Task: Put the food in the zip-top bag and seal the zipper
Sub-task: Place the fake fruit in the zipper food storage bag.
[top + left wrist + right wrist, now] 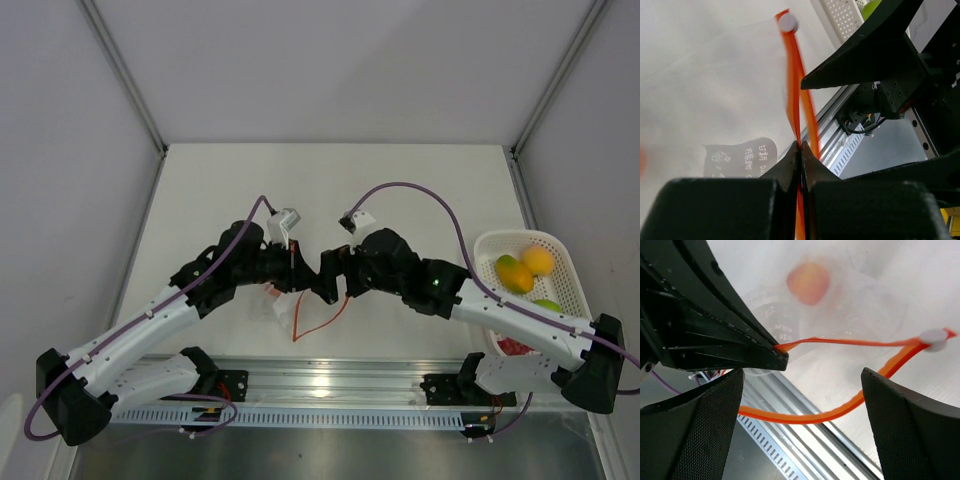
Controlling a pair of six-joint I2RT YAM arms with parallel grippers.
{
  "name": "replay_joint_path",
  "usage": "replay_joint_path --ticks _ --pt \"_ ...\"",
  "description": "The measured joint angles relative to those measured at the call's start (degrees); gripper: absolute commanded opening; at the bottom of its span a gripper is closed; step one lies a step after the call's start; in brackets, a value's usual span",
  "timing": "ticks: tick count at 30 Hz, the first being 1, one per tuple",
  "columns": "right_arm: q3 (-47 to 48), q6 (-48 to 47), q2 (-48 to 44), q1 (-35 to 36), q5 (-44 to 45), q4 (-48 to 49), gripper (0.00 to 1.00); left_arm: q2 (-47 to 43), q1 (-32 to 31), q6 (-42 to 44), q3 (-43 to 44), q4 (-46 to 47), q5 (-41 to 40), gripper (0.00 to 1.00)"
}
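Note:
The clear zip-top bag (288, 305) lies on the table between the two arms. Its orange-red zipper (792, 75) is parted, and the white tab (788, 22) sits at the far end. My left gripper (801, 148) is shut on one strip of the zipper; it also shows in the top view (298, 275). My right gripper (802, 410) is open, with the other strip (805, 416) looping between its fingers (912, 425), untouched. A blurred orange fruit (808, 282) shows through the bag. Yellow-orange (515, 272), lime green (547, 304) and red (514, 346) fruits lie in the basket.
The white mesh basket (570, 270) stands at the table's right edge, beside the right arm. A metal rail (330, 385) runs along the near edge under the bag's mouth. White walls close in the table on the left, the right and the back.

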Motion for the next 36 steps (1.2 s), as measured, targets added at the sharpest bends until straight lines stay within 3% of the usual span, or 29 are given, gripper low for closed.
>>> replay_joint_path --ticks 9,14,24,29,33,36 --pt "2.2 2.3 -1.8 -1.4 9.6 -7.5 0.99 0.0 0.0 -0.2 0.0 0.7 0.3 0.01" --pt "3.6 7.5 -7.2 -7.5 18.6 -14.1 0.99 -0.2 0.0 -0.2 -0.1 0.7 0.3 0.01" --pt "4.0 23.4 -16.7 -38.4 28.5 -31.1 1.00 -1.3 0.0 -0.1 -0.3 0.6 0.1 0.01" --pt "3.9 29.4 -11.1 -51.8 28.4 -41.0 0.99 -1.5 0.0 0.0 -0.3 0.6 0.0 0.01" --pt "-0.1 30.6 -4.6 -61.2 27.8 -43.9 0.99 -1.5 0.0 0.0 -0.3 0.6 0.1 0.01" --pt "-4.8 31.0 -4.7 -66.2 27.1 -45.2 0.98 -1.5 0.0 0.0 -0.3 0.6 0.1 0.01"
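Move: The red grapes, which the empty right hand seems to be going for, lie in the white basket about 41 cm to its right, 4 cm nearer the base and some 20 cm below it. The green apple is about 51 cm to its right and 2 cm ahead, the mango 45 cm right and 11 cm ahead, both some 18 cm lower than the hand. From the left hand, the grapes are about 44 cm right, 3 cm back and 19 cm below. The right hand, fingers already wide open and staying so, leaves the bag's mouth and sweeps about 40 cm to the right, first arcing some 8 cm forward and 4 cm up, then curving back by about as much and sinking some 13 cm from its high point towards the grapes in the basket. On the way the wrist swings round clockwise by roughly 100 degrees and the fingers tip to point steeply down, while the left hand stays almost in place and keeps its pinch on the bag's orange zipper edge. ##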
